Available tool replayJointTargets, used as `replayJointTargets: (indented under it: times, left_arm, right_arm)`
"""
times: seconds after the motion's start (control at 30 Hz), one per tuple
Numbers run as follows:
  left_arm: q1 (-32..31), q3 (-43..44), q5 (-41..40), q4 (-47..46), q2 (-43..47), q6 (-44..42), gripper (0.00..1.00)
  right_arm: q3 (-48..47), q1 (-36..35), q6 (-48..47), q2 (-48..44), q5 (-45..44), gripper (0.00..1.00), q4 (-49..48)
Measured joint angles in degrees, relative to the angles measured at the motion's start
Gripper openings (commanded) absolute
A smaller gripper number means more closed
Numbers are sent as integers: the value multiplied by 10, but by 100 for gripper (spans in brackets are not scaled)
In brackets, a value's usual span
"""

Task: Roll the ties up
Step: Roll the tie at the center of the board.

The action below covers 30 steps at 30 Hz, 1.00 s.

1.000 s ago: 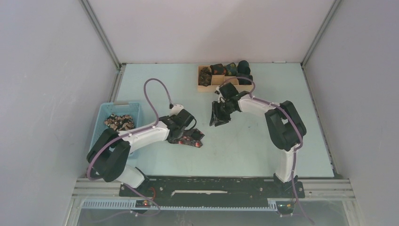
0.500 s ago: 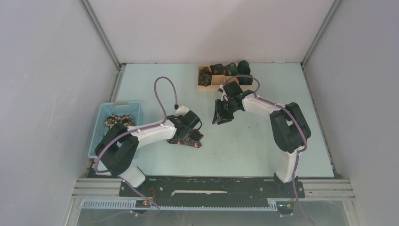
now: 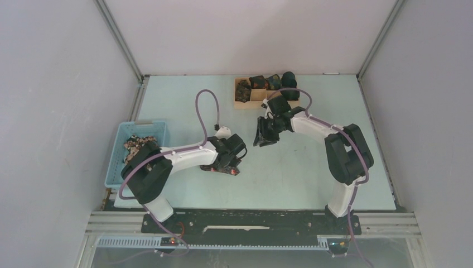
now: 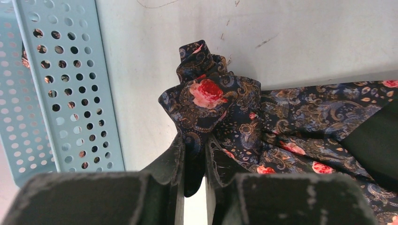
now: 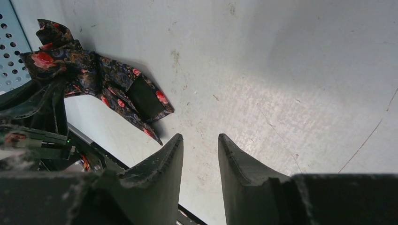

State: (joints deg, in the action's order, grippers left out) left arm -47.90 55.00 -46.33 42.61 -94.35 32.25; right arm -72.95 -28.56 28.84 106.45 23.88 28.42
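Note:
A dark floral tie (image 4: 281, 126) lies bunched on the table, one end twisted into a small upright knot (image 4: 206, 89). My left gripper (image 4: 195, 147) is shut on a fold of this tie, dark cloth pinched between its fingers. From above, the left gripper (image 3: 234, 158) sits over the tie (image 3: 226, 168) near the table's middle. My right gripper (image 3: 260, 137) hangs open and holds nothing, a little to the right and farther back. In the right wrist view its fingertips (image 5: 200, 138) point at bare table, with the tie (image 5: 112, 86) off to the left.
A light-blue perforated basket (image 3: 120, 139) at the left holds more bunched ties (image 3: 139, 145); its wall (image 4: 61, 84) stands close to the left gripper. A wooden divided tray (image 3: 245, 104) at the back holds several rolled ties (image 3: 270, 82).
My left arm has swung its elbow and wrist to the right while still holding the tie. The right gripper has drifted slightly back and to the right, still open.

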Motion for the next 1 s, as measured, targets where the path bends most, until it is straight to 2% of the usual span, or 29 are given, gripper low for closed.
replayJointTargets:
  times: [0.53,1.0]
  left_arm:
    - [-44,41,-33,30,-57,-2,6]
    - [-45,45,-30,41,-40,5,49]
  right_arm:
    - [17,10,0,-5,0,36,-1]
    - [15,1,2,-5,26,37,-37]
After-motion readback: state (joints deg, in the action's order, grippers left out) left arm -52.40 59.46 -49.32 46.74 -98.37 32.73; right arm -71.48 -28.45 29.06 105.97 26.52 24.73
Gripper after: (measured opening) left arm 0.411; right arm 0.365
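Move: The left hand holds the folded end of the tie. The rest of the tie lies flat to its right, its middle roughly 7 cm right, 3 cm nearer the base and 3 cm below. The tie's loose end with the dark lining is about 14 cm right and 3 cm back. The blue basket's middle is some 22 cm left, about level fore and aft. From the idle right hand, the tie lies about 15 cm left and 8 cm back. The left hand carries the pinched fold about 2 cm right over the tie, then opens its fingers while starting upwards. ##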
